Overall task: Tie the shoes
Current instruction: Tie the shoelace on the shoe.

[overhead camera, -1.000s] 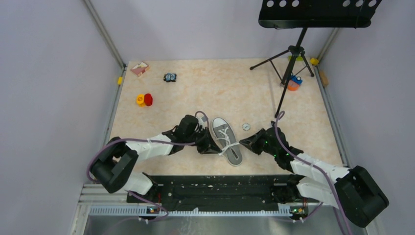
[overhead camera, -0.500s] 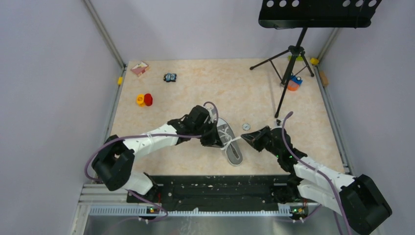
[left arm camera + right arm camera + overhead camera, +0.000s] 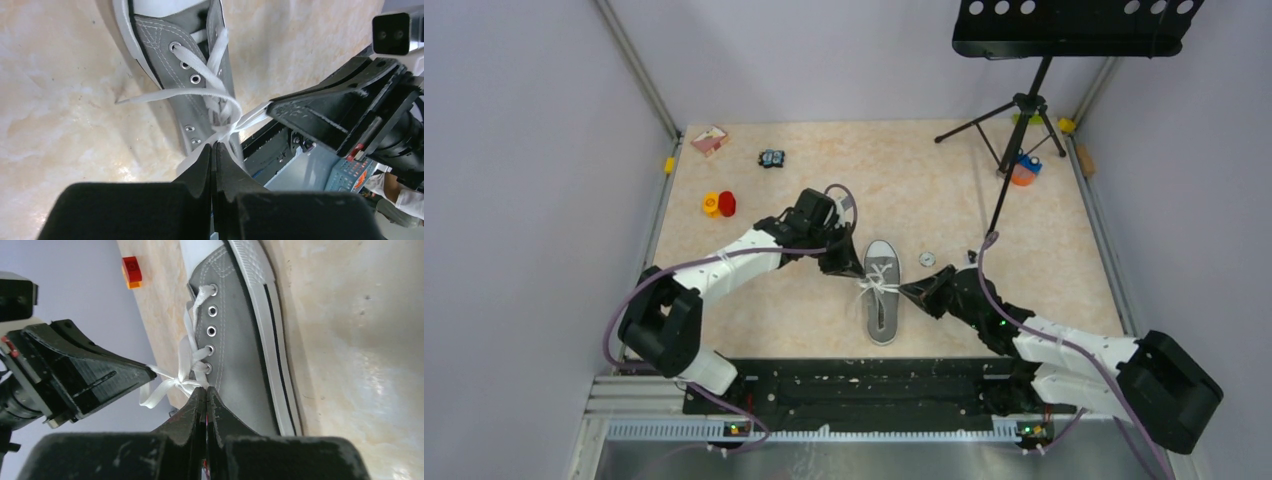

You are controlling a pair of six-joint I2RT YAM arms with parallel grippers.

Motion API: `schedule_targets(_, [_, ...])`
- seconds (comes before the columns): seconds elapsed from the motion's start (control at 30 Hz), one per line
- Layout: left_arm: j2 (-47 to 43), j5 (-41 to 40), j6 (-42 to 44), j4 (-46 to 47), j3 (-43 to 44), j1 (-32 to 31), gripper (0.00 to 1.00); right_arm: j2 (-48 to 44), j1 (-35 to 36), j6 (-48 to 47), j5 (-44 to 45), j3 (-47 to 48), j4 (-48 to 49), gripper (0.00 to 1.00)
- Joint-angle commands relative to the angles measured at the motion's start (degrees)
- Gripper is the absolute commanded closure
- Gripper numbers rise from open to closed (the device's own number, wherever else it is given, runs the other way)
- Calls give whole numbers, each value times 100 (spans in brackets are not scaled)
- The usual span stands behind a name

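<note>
A grey canvas shoe [image 3: 882, 305] with a white sole lies lengthways at the table's middle, toe cap away from the arms. Its white laces [image 3: 876, 287] cross in a loose knot over the tongue. My left gripper [image 3: 854, 271] is at the shoe's left side, shut on a lace strand [image 3: 222, 135] that runs from its tips [image 3: 214, 146] to the knot. At the shoe's right side, my right gripper [image 3: 904, 291] is shut on another strand at its tips [image 3: 205, 389]. One free lace end [image 3: 150, 96] trails over the table, and a small loop [image 3: 152, 392] hangs by the knot.
A music stand's tripod [image 3: 1022, 120] stands at the back right, with an orange and blue object [image 3: 1024, 170] by its leg. A small round disc [image 3: 927, 259] lies just right of the toe. Red and yellow blocks [image 3: 719, 204], a toy car [image 3: 771, 158] and a pink card [image 3: 709, 139] sit at the back left.
The shoe has swung from a tilt to lie straight. My left gripper stayed at the shoe's left and moved a little toward the back. My right gripper came in closer to the shoe.
</note>
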Motion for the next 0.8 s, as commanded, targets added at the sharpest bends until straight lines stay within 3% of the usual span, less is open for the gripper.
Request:
schedule_targets(0.0, [159,83,268,-240,546,104,100,540,231,167,300,503,553,100])
schedule_targets(0.17, [-38,139,236,-340,289,106,100,506,235,75,489,622,239,100])
schedule_targets(0.37, [-728,336,-51,-75,-983,75,100,315,203,-200,734,356,-322,100])
schedule_targets(0.47, [-926,319,-93,-75,-1399,34,100,411,198,-26,599,-25,-36,100])
schedule_targets(0.77, [-1181,416,-377,261,-1595,-109,100,682,200,-171,534,198,-38,100])
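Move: Both shut grippers already hold strands of shoelace across the shoe. From the left hand the lace knot is about 4 cm right, 3 cm back and some 3 cm lower; the shoe's heel lies about 14 cm back and 5 cm right, its toe cap about 6 cm ahead and 4 cm right. From the right hand the knot is roughly 5 cm left and 1 cm ahead, slightly below; the white disc sits about 8 cm ahead and 7 cm right. Back, down and somewhat left goes the left hand, after a small rise forward of about 1 cm: some 7 cm towards the heel end, keeping its pinch on the lace. The right hand first eases a centimetre or two left and forward, then sinks about 4 cm beside the shoe, fingers still shut, its hold on the lace ending. ##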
